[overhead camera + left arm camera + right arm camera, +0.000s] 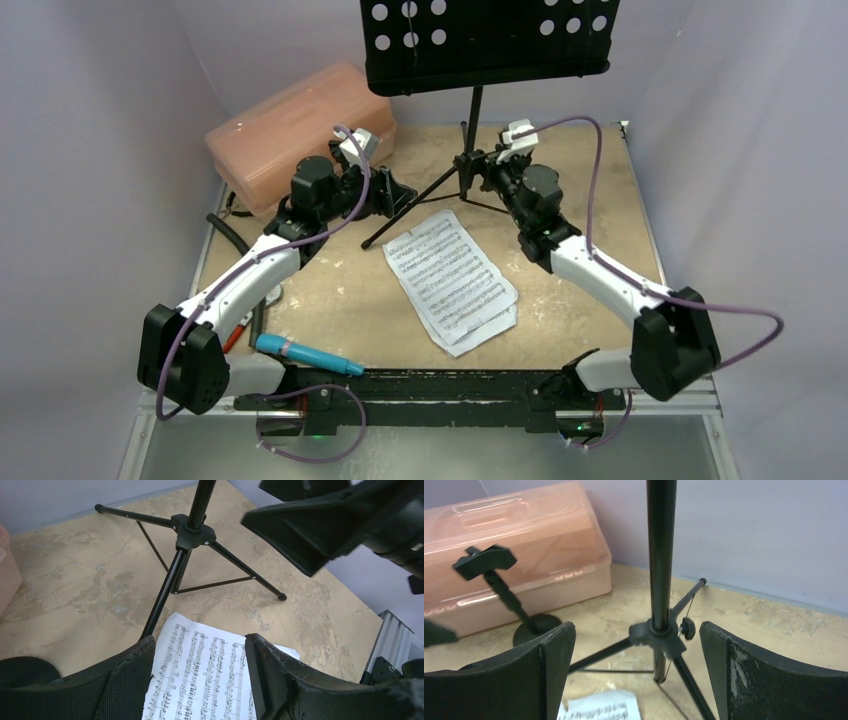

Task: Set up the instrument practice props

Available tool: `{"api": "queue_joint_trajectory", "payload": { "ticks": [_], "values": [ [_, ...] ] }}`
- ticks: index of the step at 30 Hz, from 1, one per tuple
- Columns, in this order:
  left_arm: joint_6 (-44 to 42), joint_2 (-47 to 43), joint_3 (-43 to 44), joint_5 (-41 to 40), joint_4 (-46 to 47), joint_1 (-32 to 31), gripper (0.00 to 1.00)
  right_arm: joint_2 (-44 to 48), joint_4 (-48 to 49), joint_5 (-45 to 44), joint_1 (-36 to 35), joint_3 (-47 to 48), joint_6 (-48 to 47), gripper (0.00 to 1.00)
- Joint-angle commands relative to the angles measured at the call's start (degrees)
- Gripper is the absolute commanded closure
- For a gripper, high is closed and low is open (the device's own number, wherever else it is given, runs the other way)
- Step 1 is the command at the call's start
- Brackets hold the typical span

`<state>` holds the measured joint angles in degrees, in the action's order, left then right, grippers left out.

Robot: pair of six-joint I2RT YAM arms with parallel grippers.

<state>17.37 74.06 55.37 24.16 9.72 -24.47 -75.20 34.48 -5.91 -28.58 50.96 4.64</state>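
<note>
The black tripod music stand (470,150) stands at the back centre, its perforated desk (490,40) empty. Two white sheet-music pages (452,280) lie flat on the table in front of it. The cyan-blue microphone (305,355) lies at the near left edge. The small black mic stand (504,590) stands upright in front of the pink box. My left gripper (395,195) is open and empty, hovering over the pages' far corner (200,680). My right gripper (482,170) is open and empty, its fingers (636,670) either side of the tripod hub (659,632) without touching it.
The pink translucent box (295,130) sits at the back left. A red-handled tool (235,335) lies by the left arm. The tripod legs (240,565) spread across the back of the table. A metal rail (395,640) marks the right edge.
</note>
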Motion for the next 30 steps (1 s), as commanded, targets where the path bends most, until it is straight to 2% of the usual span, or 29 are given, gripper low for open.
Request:
{"api": "queue_joint_trajectory", "payload": {
  "ticks": [1,7,11,15,20,23,26,30],
  "values": [
    [1.79,-0.06,-0.41,1.32,3.88,-0.40,0.36,-6.12,9.87,-6.62,-0.07,6.79,-2.44,0.04],
    [1.09,-0.06,-0.13,1.40,3.85,-0.41,0.36,-14.23,13.63,-11.90,-0.12,13.36,-4.32,0.05],
    [0.40,-0.06,0.21,1.44,3.03,-0.40,0.36,-17.34,17.26,-10.64,-0.07,15.85,-7.92,0.14],
    [0.38,-0.06,0.16,1.50,2.38,-0.40,0.36,-18.84,18.38,-11.39,-0.10,17.07,-8.12,0.33],
    [0.92,-0.10,-0.25,1.64,1.80,-0.40,0.36,-19.37,18.32,-12.37,-0.07,17.41,-7.85,0.48],
    [0.93,-0.10,-0.48,1.68,1.56,-0.40,0.36,-19.06,18.69,-12.32,-0.07,16.98,-7.63,0.70],
    [0.66,0.07,-0.71,1.50,1.43,-0.42,0.36,-18.48,19.02,-12.02,-0.07,16.51,-7.49,0.86],
    [0.97,0.34,-0.87,1.17,1.23,-0.40,0.36,-17.19,19.33,-11.73,-0.09,15.48,-7.34,0.96]
  ]
}}
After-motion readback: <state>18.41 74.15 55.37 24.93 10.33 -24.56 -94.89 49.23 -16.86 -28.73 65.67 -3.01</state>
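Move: The music stand's pole stands upright about 8 cm ahead of the right hand and level with it sideways, to be gripped roughly 3 cm higher. Its tripod hub sits on the same line, some 16 cm below the hand. The sheet music lies about 13 cm back from the hand, 3 cm left and far below; the mic stand is level with the pole in reach, 22 cm to the left. From the left hand, the pole is about 14 cm ahead, 13 cm right and 6 cm up. Drive the open right gripper forward about 8 cm onto the music stand's pole, letting it climb some 3 cm late in the reach while the fingers swing around 10 degrees clockwise and tip slightly upward. With the pole between the fingers, ease to a stop, close, and pinch it above the tripod hub. ##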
